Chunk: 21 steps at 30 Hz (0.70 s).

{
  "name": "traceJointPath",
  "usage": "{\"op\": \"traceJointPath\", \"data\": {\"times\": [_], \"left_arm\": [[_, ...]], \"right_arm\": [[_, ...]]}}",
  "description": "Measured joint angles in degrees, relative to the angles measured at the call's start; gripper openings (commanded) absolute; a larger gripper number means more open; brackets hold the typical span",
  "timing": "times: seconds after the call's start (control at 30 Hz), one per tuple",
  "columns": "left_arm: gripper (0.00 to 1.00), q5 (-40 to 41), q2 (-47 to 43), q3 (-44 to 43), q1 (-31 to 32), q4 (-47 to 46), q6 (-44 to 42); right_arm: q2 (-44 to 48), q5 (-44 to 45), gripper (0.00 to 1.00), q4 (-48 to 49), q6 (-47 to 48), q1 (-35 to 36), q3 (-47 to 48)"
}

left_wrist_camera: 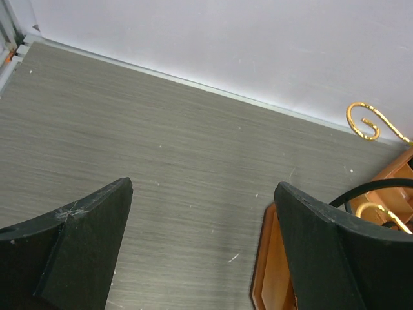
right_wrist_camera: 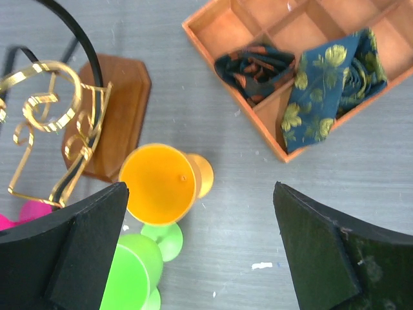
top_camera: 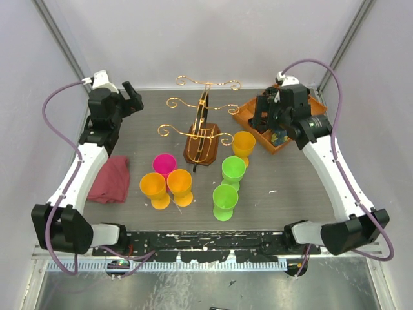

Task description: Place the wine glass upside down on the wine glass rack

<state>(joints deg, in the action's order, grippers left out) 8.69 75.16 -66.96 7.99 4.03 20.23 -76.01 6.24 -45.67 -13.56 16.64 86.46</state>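
Observation:
The wine glass rack [top_camera: 200, 147], a dark brown wooden base with gold wire scrolls [top_camera: 208, 82], stands mid-table. Several plastic wine glasses stand upright around it: an orange one [top_camera: 244, 143] to its right, two green ones [top_camera: 233, 169] in front, and a pink one [top_camera: 164, 163] with two more orange ones [top_camera: 180, 184] to the left. My right gripper [right_wrist_camera: 200, 188] hangs open above the orange glass [right_wrist_camera: 158, 184] and holds nothing. My left gripper [left_wrist_camera: 203, 187] is open over bare table at the back left, with the rack base [left_wrist_camera: 268, 271] by its right finger.
An orange compartment tray [top_camera: 246, 115] with folded patterned cloths [right_wrist_camera: 322, 84] sits at the back right, partly under my right arm. A dark red cloth [top_camera: 111, 179] lies at the left. Walls close in the back and both sides.

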Motion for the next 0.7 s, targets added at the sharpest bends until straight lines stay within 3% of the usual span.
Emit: {"op": "traceJointPath", "data": {"times": [0.27, 0.53, 0.7], "left_arm": [[0.98, 0.33, -6.19, 2.56, 0.00, 0.81, -0.48], [0.98, -1.55, -4.55, 1.55, 0.00, 3.87, -1.51], [0.98, -2.89, -4.04, 2.62, 0.04, 4.48, 1.25]], "right_arm": [[6.36, 0.20, 0.99, 1.60, 0.11, 0.00, -11.34], [4.76, 0.61, 0.99, 5.44, 0.35, 0.00, -14.10], [1.03, 0.52, 0.94, 8.11, 1.49, 0.00, -14.80]]}}
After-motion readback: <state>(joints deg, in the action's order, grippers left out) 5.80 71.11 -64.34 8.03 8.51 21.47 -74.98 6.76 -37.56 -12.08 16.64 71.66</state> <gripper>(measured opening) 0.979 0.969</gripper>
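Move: The right orange wine glass stands about 7 cm left of the right hand, 2 cm back and 18 cm below. From that hand the rack is some 19 cm left and 3 cm ahead, its middle 9 cm lower; the nearer green glass is 10 cm left and 11 cm back; the wooden tray's middle is 5 cm right, 16 cm ahead. From the left hand, that orange glass is roughly 37 cm right, 9 cm back. The open right hand sinks about 8 cm towards the orange glass, swinging back 3 and forward; left retreats 2. ##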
